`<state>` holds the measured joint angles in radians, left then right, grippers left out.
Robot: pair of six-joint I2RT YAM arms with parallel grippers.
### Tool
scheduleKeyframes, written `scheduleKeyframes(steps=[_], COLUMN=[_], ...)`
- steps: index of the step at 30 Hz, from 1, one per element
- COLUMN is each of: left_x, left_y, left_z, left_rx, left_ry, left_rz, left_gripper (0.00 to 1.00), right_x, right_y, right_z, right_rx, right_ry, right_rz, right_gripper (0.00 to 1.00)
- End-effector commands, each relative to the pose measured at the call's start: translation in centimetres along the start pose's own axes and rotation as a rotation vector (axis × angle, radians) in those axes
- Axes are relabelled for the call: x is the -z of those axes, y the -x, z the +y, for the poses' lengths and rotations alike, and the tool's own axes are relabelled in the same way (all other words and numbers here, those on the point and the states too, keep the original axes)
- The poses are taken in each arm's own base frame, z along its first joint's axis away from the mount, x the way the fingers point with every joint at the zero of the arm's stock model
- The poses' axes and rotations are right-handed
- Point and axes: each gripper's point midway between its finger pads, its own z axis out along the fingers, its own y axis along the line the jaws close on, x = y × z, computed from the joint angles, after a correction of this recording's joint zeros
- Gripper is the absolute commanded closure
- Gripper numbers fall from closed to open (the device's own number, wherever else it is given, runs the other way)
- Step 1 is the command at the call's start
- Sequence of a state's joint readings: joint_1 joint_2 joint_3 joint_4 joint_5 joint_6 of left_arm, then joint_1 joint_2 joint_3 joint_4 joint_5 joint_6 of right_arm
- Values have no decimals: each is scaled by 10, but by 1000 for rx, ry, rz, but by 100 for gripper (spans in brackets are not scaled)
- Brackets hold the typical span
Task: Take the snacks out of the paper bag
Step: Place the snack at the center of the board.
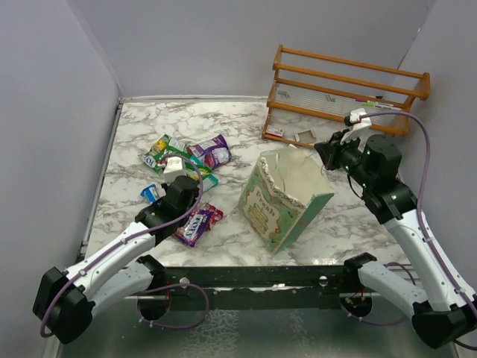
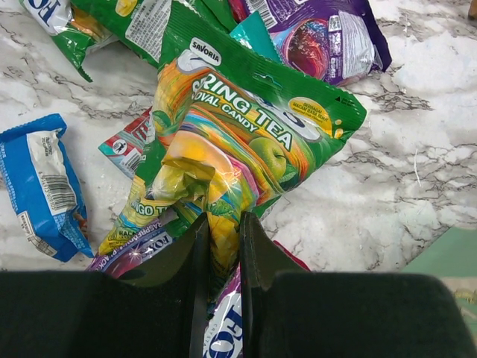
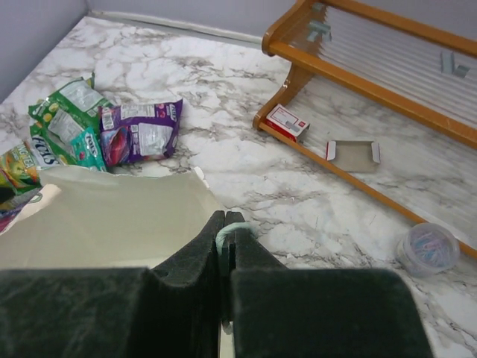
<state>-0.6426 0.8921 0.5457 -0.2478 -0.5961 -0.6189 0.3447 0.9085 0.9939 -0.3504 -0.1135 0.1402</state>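
The pale mint-green paper bag [image 1: 283, 198] stands mid-table with its mouth open; its white inside [image 3: 112, 216] looks empty where I can see it. My right gripper [image 1: 323, 155] [image 3: 227, 224] is shut on the bag's thin pale handle. Several snacks [image 1: 186, 153] lie on the marble left of the bag. My left gripper [image 1: 185, 183] [image 2: 222, 224] is shut on the bottom edge of a green candy packet [image 2: 238, 127], above a purple packet [image 2: 223, 328]. Another purple packet [image 2: 320, 37] and a blue packet [image 2: 41, 186] lie nearby.
A wooden slatted rack [image 1: 343, 89] [image 3: 358, 67] stands at the back right, with small white-and-red cards [image 3: 287, 121] and a small clear tub [image 3: 428, 246] by its base. Grey walls close in the table on the left, back and right.
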Motion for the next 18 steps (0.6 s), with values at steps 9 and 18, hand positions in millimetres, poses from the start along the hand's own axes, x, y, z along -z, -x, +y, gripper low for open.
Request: scheduleKeyframes(steps=[9, 18], left_x=[-6, 15], left_y=[0, 51], left_z=[-7, -30], left_rx=[30, 31], left_ry=[-20, -130], left_rz=[-11, -104], left_gripper=[61, 27], right_x=[26, 44], right_y=[6, 36], right_z=[15, 36], right_rx=[33, 45], right_ry=[75, 173], right_rz=[-36, -96], right_gripper=[96, 63])
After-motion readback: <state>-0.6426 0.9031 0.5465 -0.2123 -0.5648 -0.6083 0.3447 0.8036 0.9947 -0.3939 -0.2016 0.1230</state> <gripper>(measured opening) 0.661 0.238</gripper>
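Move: The green candy bag, already pinched by the left hand, is bound for the snack pile some 8 cm ahead of that hand, 2 cm right and 10 cm below. At that same depth, a purple bag lies about 20 cm ahead and 9 cm right, the blue snack 4 cm ahead and 17 cm left. The right hand holds the paper bag's handle: the bag's middle is roughly 11 cm left, 6 cm back, 15 cm below; a grey tray stands 25 cm straight ahead, 29 cm down. The green candy bag is let go over the pile: the left hand eases down about 1.5 cm towards the snacks, spreads its fingers wide, then climbs back to its starting height. Meanwhile the paper bag's handle is drawn back 3 cm and up 2 cm by the right hand, whose fingers just begin to part, the cord still showing between them. ##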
